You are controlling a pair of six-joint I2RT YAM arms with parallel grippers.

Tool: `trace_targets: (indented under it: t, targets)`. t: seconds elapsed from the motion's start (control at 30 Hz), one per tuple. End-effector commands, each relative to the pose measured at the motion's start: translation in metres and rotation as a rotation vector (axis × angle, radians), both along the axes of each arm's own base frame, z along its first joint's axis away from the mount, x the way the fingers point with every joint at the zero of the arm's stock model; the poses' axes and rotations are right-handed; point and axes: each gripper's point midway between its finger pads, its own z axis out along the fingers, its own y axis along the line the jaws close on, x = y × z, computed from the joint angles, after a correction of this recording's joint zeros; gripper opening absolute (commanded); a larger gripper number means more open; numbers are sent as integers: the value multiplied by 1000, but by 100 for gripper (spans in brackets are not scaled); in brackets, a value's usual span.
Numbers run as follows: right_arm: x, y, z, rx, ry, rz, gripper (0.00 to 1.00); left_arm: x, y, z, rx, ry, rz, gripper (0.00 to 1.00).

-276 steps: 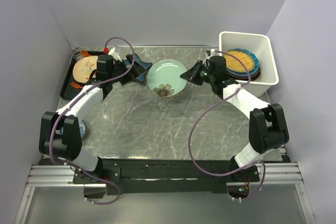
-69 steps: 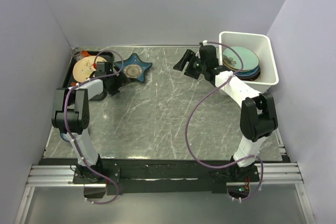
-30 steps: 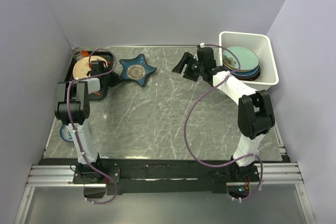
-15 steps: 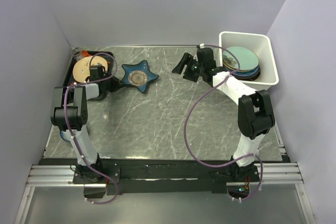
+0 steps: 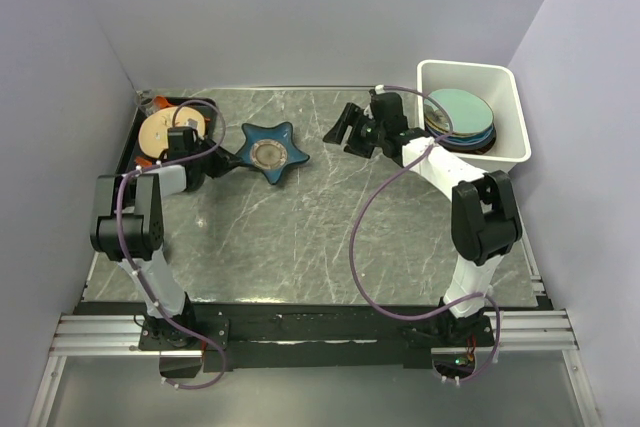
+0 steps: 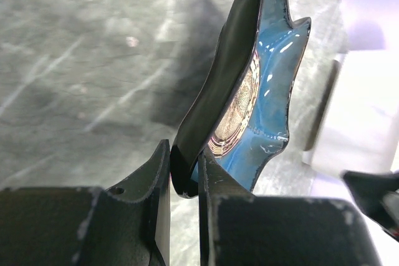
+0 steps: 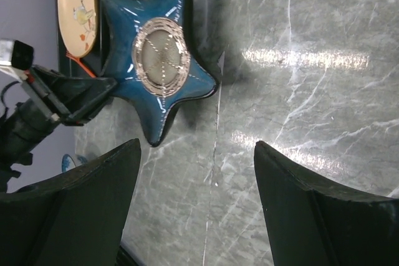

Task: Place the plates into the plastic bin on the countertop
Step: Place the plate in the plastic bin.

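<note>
A blue star-shaped plate (image 5: 268,153) hangs over the left part of the countertop (image 5: 320,227). My left gripper (image 5: 222,157) is shut on one of its points. In the left wrist view the plate (image 6: 262,91) stands on edge, its dark rim pinched between the fingers (image 6: 156,185) of the gripper (image 6: 184,179). My right gripper (image 5: 340,127) is open and empty, just left of the white plastic bin (image 5: 465,67). A stack of plates (image 5: 460,112), a teal one on top, lies in the bin. The right wrist view shows the star plate (image 7: 159,60) ahead of the right gripper (image 7: 196,172).
A cream plate (image 5: 165,129) with a flower print lies on the black tray (image 5: 128,162) at the far left; it also shows in the right wrist view (image 7: 78,10). Walls close in the left, back and right sides.
My left gripper has carried the star-shaped plate to the right, away from the tray. The right gripper has shifted slightly left and is now open.
</note>
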Motion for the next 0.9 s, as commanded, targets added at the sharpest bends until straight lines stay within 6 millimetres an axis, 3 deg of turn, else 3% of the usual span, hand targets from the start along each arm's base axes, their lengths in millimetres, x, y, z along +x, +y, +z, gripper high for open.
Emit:
trace_targets:
  t: [0.0, 0.23, 0.87]
  targets:
    - [2, 11, 5, -2, -20, 51, 80, 14, -19, 100, -71, -306, -103, 1]
    - [0, 19, -3, 3, 1, 78, 80, 8, -26, 123, -101, -345, -140, 1]
    - [-3, 51, -14, 14, 16, 126, 80, -7, -48, 160, -135, -423, -271, 1]
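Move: The left gripper already holds the star-shaped blue plate by its left point, with the plate's middle about 8 cm to its right and 1 cm ahead. The beige plate on the tray lies some 16 cm left, 7 cm ahead and 6 cm below that gripper. From the open right gripper, the blue plate's middle is about 17 cm left, 1 cm ahead and 9 cm lower; the plastic bin is roughly 31 cm right, 9 cm ahead and 9 cm lower. Keep the left gripper pinched on the plate's left point and lift it about 5 cm, fast at first, tipping the fingers up slightly and then easing right towards the right gripper. Meanwhile bring the right gripper, fingers still wide open, about 4 cm left and nearly as far down, drifting slightly back, until its fingertips come close around the plate's right-hand point; don't close yet. ##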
